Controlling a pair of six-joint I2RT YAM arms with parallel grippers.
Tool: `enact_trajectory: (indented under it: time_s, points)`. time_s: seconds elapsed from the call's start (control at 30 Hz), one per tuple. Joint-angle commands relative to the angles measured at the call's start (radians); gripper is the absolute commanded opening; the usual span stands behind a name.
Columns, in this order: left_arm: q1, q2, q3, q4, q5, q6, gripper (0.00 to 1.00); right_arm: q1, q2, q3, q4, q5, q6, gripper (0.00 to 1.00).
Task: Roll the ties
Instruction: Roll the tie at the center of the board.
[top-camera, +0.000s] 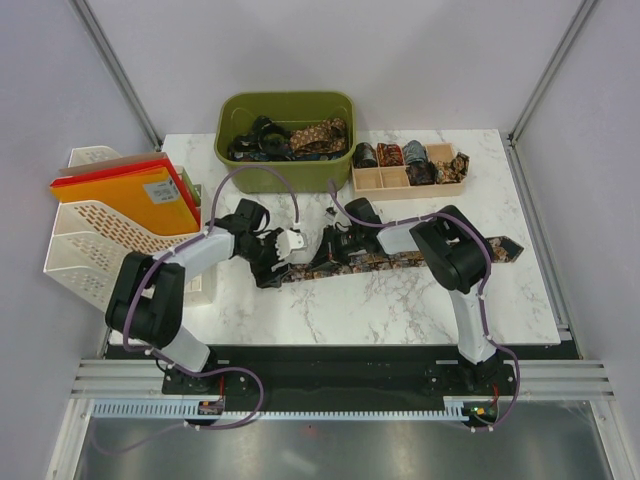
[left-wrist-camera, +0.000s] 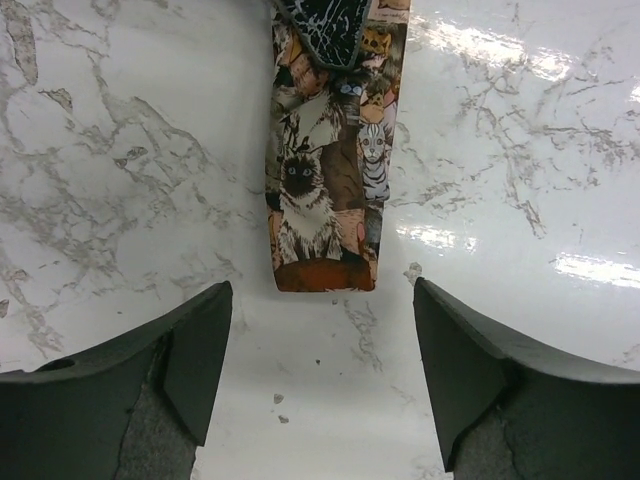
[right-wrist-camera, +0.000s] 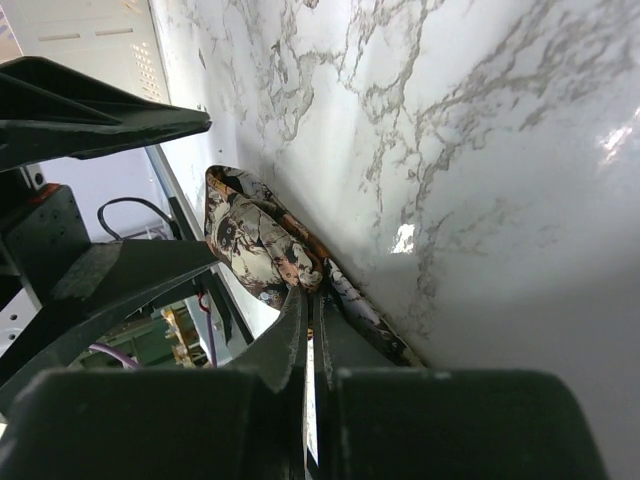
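A long tie (top-camera: 400, 262) with a brown cat print lies flat across the marble table (top-camera: 400, 310), its pointed end at the right. In the left wrist view its blunt folded end (left-wrist-camera: 325, 200) lies just ahead of my left gripper (left-wrist-camera: 320, 370). That gripper is open, with only bare table between its fingers (left-wrist-camera: 195, 350). My right gripper (right-wrist-camera: 312, 300) is shut, its tips pinching a raised fold of the tie (right-wrist-camera: 250, 240). From above, both grippers meet at the tie's left end, the left gripper (top-camera: 272, 268) beside the right gripper (top-camera: 335, 245).
A green bin (top-camera: 240, 165) at the back holds several loose ties. A wooden tray (top-camera: 385, 180) to its right holds rolled ties. White racks with orange folders (top-camera: 125, 195) stand at the left edge.
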Motion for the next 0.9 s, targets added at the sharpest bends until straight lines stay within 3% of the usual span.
enact_trajectory:
  time_s: [0.0,0.33,0.87]
  points:
    - [-0.009,0.031,-0.005,0.084,0.000,-0.001,0.77,0.008,0.004,0.009,-0.045,0.047,-0.052,0.00]
    - [-0.003,0.031,0.024,0.120,-0.003,0.005,0.46,0.022,0.063,0.067,0.039,0.034,0.008,0.00]
    - [-0.041,0.040,0.176,-0.008,0.094,0.000,0.40,0.017,0.055,0.042,0.036,0.053,0.009,0.00]
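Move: The tie's near end lies just past the left fingers, about 2 cm ahead, 2 cm to the right and 2 cm below. The shut right fingertips, already on the tie, are about 10 cm to the left hand's right, 3 cm farther out and 1 cm lower. The green bin's middle is some 32 cm ahead and 4 cm right of the left hand. From the right hand, the tie end lies about 8 cm left, 1 cm nearer the base, at its own height. Down and forward by about 1.5 cm each, the left hand sets its open fingers either side of the tie's end and closes them on its long edges. It then lifts about 4.5 cm while going some 2 cm forward and 2 cm right, bringing the end towards the right fingers. The right hand, still shut on the tie, shifts about 1.5 cm left and slightly forward. ##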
